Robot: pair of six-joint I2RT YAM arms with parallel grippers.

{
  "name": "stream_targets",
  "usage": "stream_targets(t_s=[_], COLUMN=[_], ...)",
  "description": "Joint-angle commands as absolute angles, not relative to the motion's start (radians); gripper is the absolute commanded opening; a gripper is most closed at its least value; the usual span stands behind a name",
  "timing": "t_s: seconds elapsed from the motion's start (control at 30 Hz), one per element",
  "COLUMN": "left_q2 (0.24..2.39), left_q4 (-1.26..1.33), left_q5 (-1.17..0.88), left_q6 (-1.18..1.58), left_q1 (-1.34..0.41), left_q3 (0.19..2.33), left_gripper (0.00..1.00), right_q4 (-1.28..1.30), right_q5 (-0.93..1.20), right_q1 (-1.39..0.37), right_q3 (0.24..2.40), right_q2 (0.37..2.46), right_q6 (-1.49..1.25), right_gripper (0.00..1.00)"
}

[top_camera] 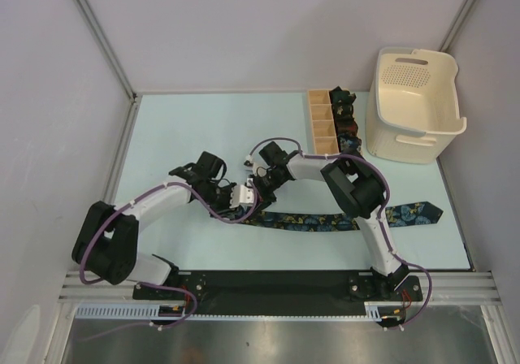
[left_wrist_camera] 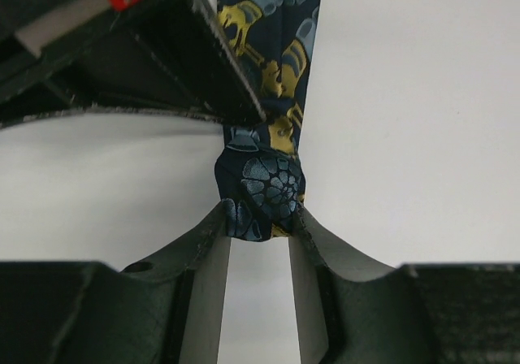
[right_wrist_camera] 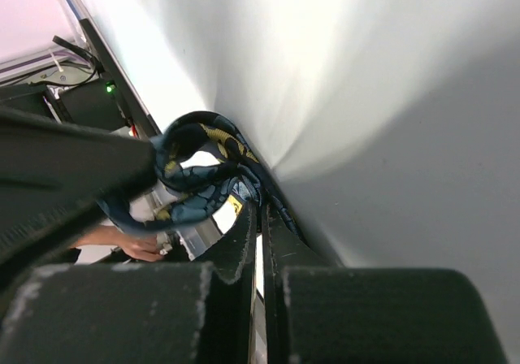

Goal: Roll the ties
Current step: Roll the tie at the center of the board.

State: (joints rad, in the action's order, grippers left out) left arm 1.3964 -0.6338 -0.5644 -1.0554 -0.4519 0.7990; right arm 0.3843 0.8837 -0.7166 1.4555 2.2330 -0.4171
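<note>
A navy tie (top_camera: 325, 222) with a blue and yellow floral pattern lies flat across the near table, its wide pointed end (top_camera: 418, 213) at the right. Its narrow left end is wound into a small coil (left_wrist_camera: 262, 187). My left gripper (top_camera: 244, 204) (left_wrist_camera: 260, 214) is part open around that coil, one fingertip on each side. My right gripper (top_camera: 262, 192) (right_wrist_camera: 260, 205) reaches in from the right, its fingers pressed together on the tie (right_wrist_camera: 203, 195), which loops around their tips. One of its black fingers (left_wrist_camera: 187, 63) crosses the upper left of the left wrist view.
A tan wooden divided box (top_camera: 322, 124) stands at the back, with dark rolled ties (top_camera: 345, 116) in its right-hand compartments. A cream plastic basket (top_camera: 414, 104) sits just right of it. Both arms crowd over the tie's left end.
</note>
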Motion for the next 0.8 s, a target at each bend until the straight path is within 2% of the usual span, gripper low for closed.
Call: stream_targets(t_s=[0.0,0.27,0.5,0.67,0.77], left_q2=[1.437,1.534,1.572,1.577,1.575], left_q4=[-0.58,-0.506,-0.502,-0.502,-0.503], left_q5=[-0.621,-0.52,-0.488,-0.492,-0.495], left_q6=[-1.008,-0.942,-0.954,-0.954,-0.954], left_q1=[-0.505,-0.564,-0.566,-0.566,-0.566], left_q3=[0.836,0.836,0.812,0.798,0.796], left_gripper=[0.38,0.37,0.35,0.34,0.34], right_q4=[0.377,0.316,0.187,0.195,0.181], right_q5=[0.838,0.879,0.982,1.008,1.014], right_q1=[-0.713,-0.701,-0.658,-0.643,-0.64], right_q3=[1.477,1.45,1.338,1.305,1.286], right_q2=[2.26,2.232,2.146,2.094,2.066], right_q6=[-0.408,-0.465,-0.581,-0.581,-0.586], right_gripper=[0.0,0.0,0.19,0.25,0.32])
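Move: The rolled end of the tie is already in the left gripper. The tie stretch pinned by the shut right fingertips, where this roll goes next, lies about 3 cm to the right and 4 cm below, level fore and aft. The middle of the flat tie is some 27 cm to the right, 5 cm below and 1 cm back. From the right hand, the tie roll sits roughly 3 cm to the left and 3 cm above, level fore and aft. Bring the left gripper, still squeezing the tie roll between its fingertips, about 3 cm to the right and 3 cm down, right first and then mostly down, onto the tie beside the right fingertips, and hold there. Keep the right fingers shut on the tie until the left is almost down, then open them about a quarter and draw them clear, some 2 cm right and 2 cm up. ##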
